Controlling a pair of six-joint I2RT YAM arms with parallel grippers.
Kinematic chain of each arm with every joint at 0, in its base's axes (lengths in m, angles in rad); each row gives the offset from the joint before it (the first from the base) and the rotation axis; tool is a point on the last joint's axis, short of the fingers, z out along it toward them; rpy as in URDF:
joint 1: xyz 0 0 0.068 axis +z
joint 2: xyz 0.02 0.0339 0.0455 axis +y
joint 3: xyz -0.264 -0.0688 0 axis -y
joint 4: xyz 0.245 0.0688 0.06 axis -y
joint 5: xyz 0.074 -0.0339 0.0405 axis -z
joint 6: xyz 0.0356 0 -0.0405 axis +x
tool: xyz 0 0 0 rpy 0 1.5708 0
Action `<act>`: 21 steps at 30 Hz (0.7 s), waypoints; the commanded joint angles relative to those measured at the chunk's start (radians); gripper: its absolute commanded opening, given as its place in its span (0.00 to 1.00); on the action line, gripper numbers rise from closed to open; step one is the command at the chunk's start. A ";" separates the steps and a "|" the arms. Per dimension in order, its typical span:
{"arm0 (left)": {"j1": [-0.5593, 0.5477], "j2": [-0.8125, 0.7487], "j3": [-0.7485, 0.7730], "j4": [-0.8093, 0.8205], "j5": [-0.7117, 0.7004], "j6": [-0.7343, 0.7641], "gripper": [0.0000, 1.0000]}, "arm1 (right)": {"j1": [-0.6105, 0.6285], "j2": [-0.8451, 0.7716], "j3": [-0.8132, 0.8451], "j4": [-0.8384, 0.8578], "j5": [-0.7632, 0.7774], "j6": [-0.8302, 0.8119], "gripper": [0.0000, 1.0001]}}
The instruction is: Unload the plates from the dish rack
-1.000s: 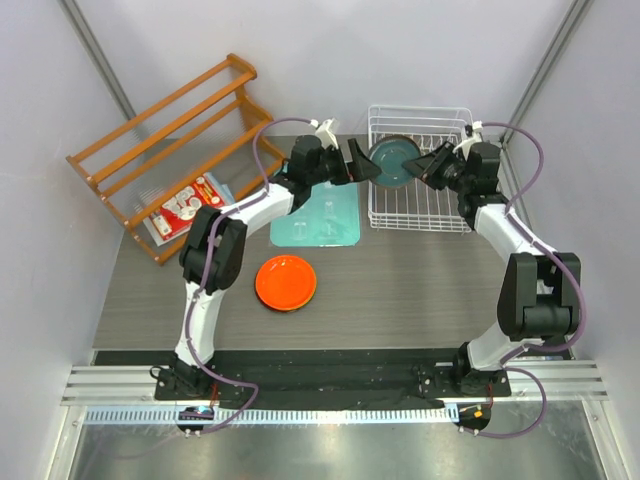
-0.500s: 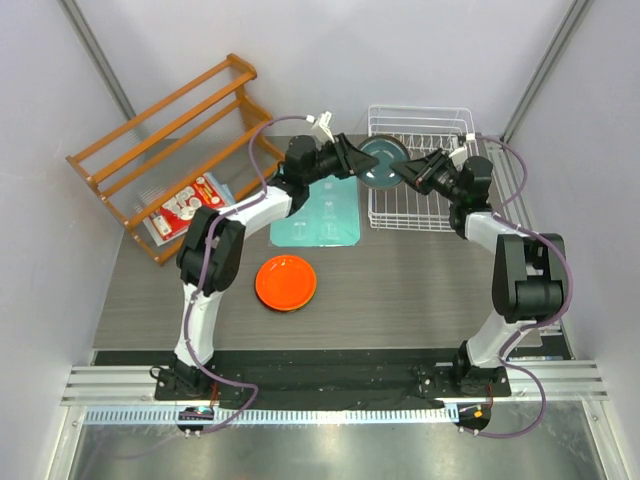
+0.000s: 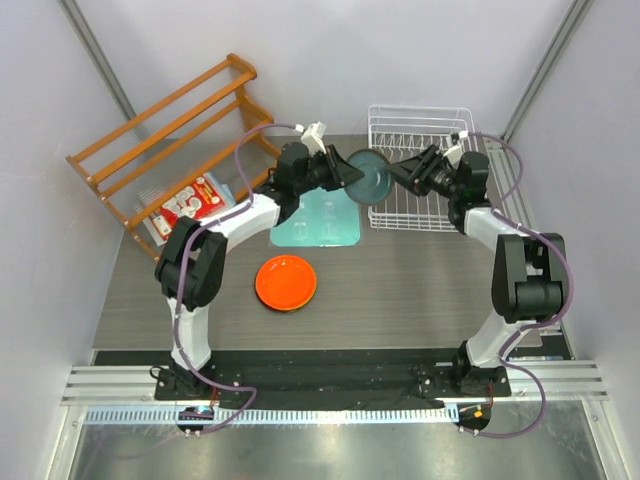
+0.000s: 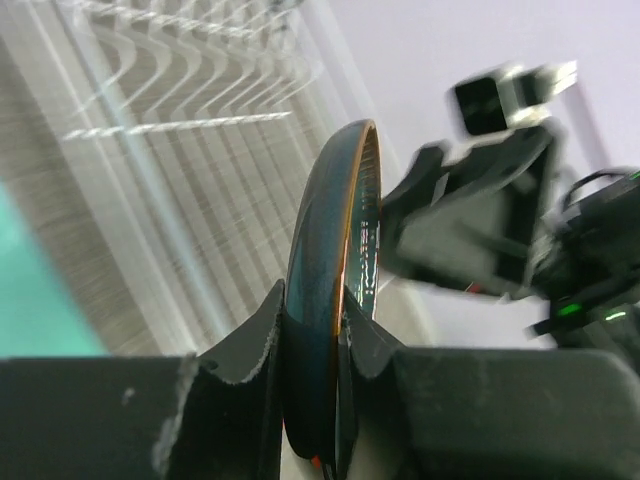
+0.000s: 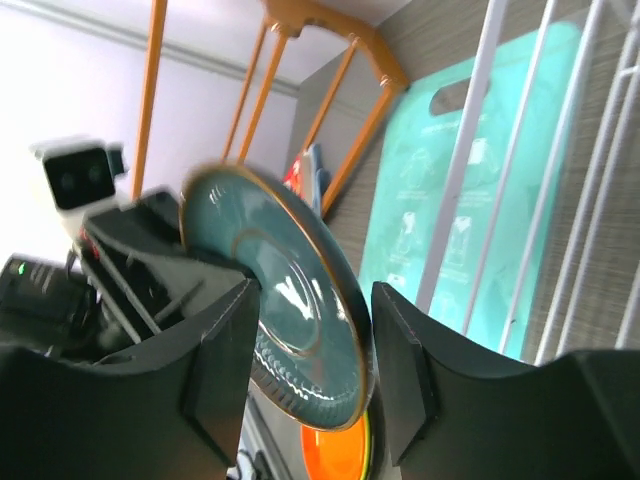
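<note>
A dark teal-blue plate (image 3: 372, 177) hangs on edge over the left rim of the white wire dish rack (image 3: 420, 195), between both grippers. My left gripper (image 3: 352, 172) is shut on its rim; in the left wrist view the plate (image 4: 325, 220) is pinched tight between the fingers of that gripper (image 4: 312, 305). My right gripper (image 3: 398, 170) is open: in the right wrist view its fingers (image 5: 400, 350) stand apart on either side of the plate (image 5: 290, 300), with gaps. An orange plate (image 3: 286, 282) lies flat on the table. A flat red and white package lies under the wooden rack.
A flat teal board (image 3: 315, 218) lies just left of the dish rack, below the left gripper. An orange-brown wooden slatted rack (image 3: 165, 150) stands at the back left. Grey walls close in on both sides.
The left gripper has shut on the teal plate's rim and the right gripper has opened off it. The plate has shifted left, from inside the rack to its left edge.
</note>
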 commanded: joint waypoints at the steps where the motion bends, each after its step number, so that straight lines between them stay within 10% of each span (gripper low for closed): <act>1: 0.013 -0.190 -0.090 -0.227 -0.196 0.246 0.00 | -0.026 -0.078 0.126 -0.157 0.075 -0.197 0.55; 6: 0.025 -0.387 -0.312 -0.318 -0.304 0.294 0.00 | -0.043 -0.118 0.216 -0.429 0.194 -0.395 0.61; 21: 0.022 -0.933 -0.819 -0.434 -0.370 0.125 0.00 | -0.097 -0.118 0.206 -0.477 0.239 -0.447 0.57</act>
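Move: The plate stack, orange on top, is where my left hand takes the dark plate: about 21 cm back, 17 cm left and 20 cm below it. The teal board is roughly 1 cm back, 10 cm left and 22 cm down; the dish rack's middle is some 17 cm right, 2 cm ahead, 14 cm down. From my right hand the rack's middle lies about 6 cm right, 2 cm ahead and 12 cm below. Keeping my pinch on the dark plate's rim, I swing my left hand left and back, some 25 cm in all, across the board towards the plate stack, sinking about 7 cm mostly early on and tipping the fingers down as they turn counter-clockwise. My right hand, already half open, draws away from the plate, some 8 cm right over the rack, tilting its fingers down. ##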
